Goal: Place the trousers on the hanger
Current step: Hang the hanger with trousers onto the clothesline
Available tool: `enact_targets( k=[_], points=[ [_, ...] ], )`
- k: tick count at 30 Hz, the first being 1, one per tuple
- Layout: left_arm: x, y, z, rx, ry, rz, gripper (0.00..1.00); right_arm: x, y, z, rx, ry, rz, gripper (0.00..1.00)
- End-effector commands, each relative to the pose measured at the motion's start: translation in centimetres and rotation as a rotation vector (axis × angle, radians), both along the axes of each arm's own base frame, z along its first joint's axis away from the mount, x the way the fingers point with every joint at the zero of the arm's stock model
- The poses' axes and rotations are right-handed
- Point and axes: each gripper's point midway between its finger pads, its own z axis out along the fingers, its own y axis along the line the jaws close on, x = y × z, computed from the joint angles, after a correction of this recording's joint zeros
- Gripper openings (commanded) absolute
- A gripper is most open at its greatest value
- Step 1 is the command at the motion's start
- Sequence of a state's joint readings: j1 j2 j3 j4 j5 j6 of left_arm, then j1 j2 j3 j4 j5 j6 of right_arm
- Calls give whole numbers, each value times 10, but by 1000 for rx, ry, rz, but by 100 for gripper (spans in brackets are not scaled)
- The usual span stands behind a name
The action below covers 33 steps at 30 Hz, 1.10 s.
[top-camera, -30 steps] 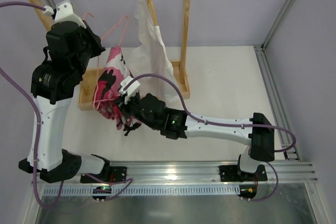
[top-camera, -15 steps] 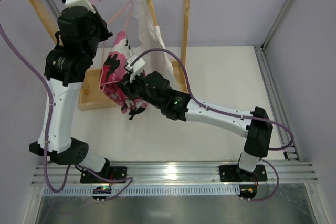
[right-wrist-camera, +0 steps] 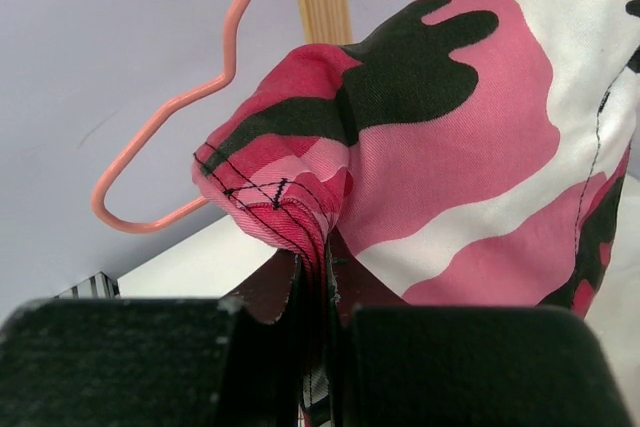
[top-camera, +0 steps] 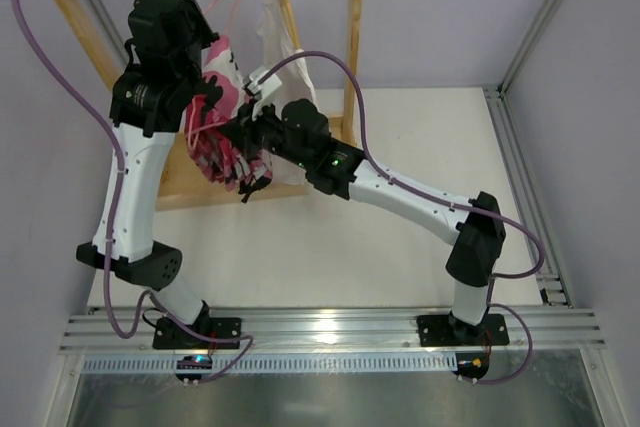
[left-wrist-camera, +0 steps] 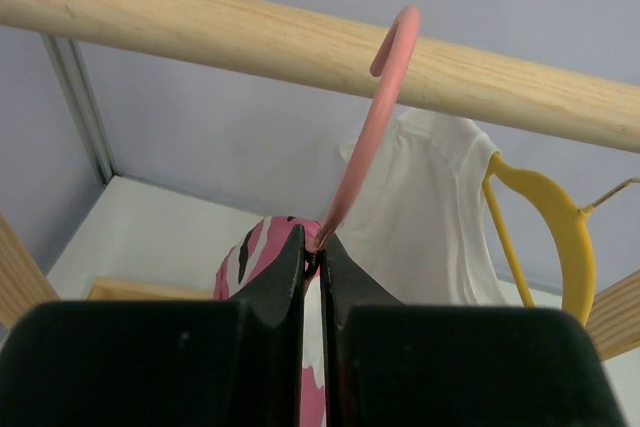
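The pink wire hanger [left-wrist-camera: 372,117] is pinched at its neck by my left gripper [left-wrist-camera: 318,247], which is shut. Its hook rises in front of the wooden rail [left-wrist-camera: 200,27]; I cannot tell whether it rests on the rail. The trousers [top-camera: 215,137], in pink, white and black camouflage, hang in a bunch from the hanger, high above the table. My right gripper [top-camera: 240,134] is shut on a stitched fold of the trousers [right-wrist-camera: 450,127], seen between its jaws in the right wrist view, with the hanger's wire shoulder [right-wrist-camera: 165,107] just beyond.
A wooden clothes rack [top-camera: 352,47] stands at the back, its base [top-camera: 200,194] on the table. A white garment [top-camera: 285,47] hangs on a tan hanger [left-wrist-camera: 560,237] just right of the trousers. A metal frame post [top-camera: 535,27] rises at the right.
Both arms have risen and moved back toward the rail, carrying the hanger and trousers up with them. The hanger's hook now sits level with the rail.
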<state>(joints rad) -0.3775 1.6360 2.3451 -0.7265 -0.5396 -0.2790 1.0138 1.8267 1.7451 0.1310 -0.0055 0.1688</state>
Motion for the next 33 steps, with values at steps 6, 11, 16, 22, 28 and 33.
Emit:
enact_targets(
  k=[6,11,16,22,28,33],
  points=[
    [11,14,71,-74,-255,57,0,24,-3,70,189,-53,47,4],
    [23,32,68,-71,-257,97,0,35,7,72,200,-46,85,4],
    [35,41,58,-56,-235,103,0,42,17,59,168,-42,97,4],
    [52,53,33,-43,-172,122,0,53,19,35,129,-23,81,4],
    [61,66,10,-23,-118,137,0,63,25,8,87,6,78,4],
    [60,79,-2,6,-90,158,0,67,32,-20,40,34,85,4]
  ],
)
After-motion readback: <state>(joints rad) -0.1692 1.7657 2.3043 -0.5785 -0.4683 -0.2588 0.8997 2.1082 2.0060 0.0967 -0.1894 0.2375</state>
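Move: About 9 cm ahead of the left hand, 6 cm to its left and roughly level lies the bare stretch of rod for the pink hanger, already pinched below its hook. The yellow hanger with the white shirt hangs some 12 cm to that hand's right and 10 cm ahead, slightly lower. From the right hand, still gripping the gathered trousers, that rod spot is around 20 cm ahead, 9 cm left and 16 cm higher. Carrying the pink hanger's hook to the rod, the left hand reaches about 7 cm forward, swings some 6 cm left with a slight counter-clockwise turn, then sinks about 4 cm so the hook comes down over the rod. The right hand follows with the trousers, forward and a little left, then down, and both keep their grip. ##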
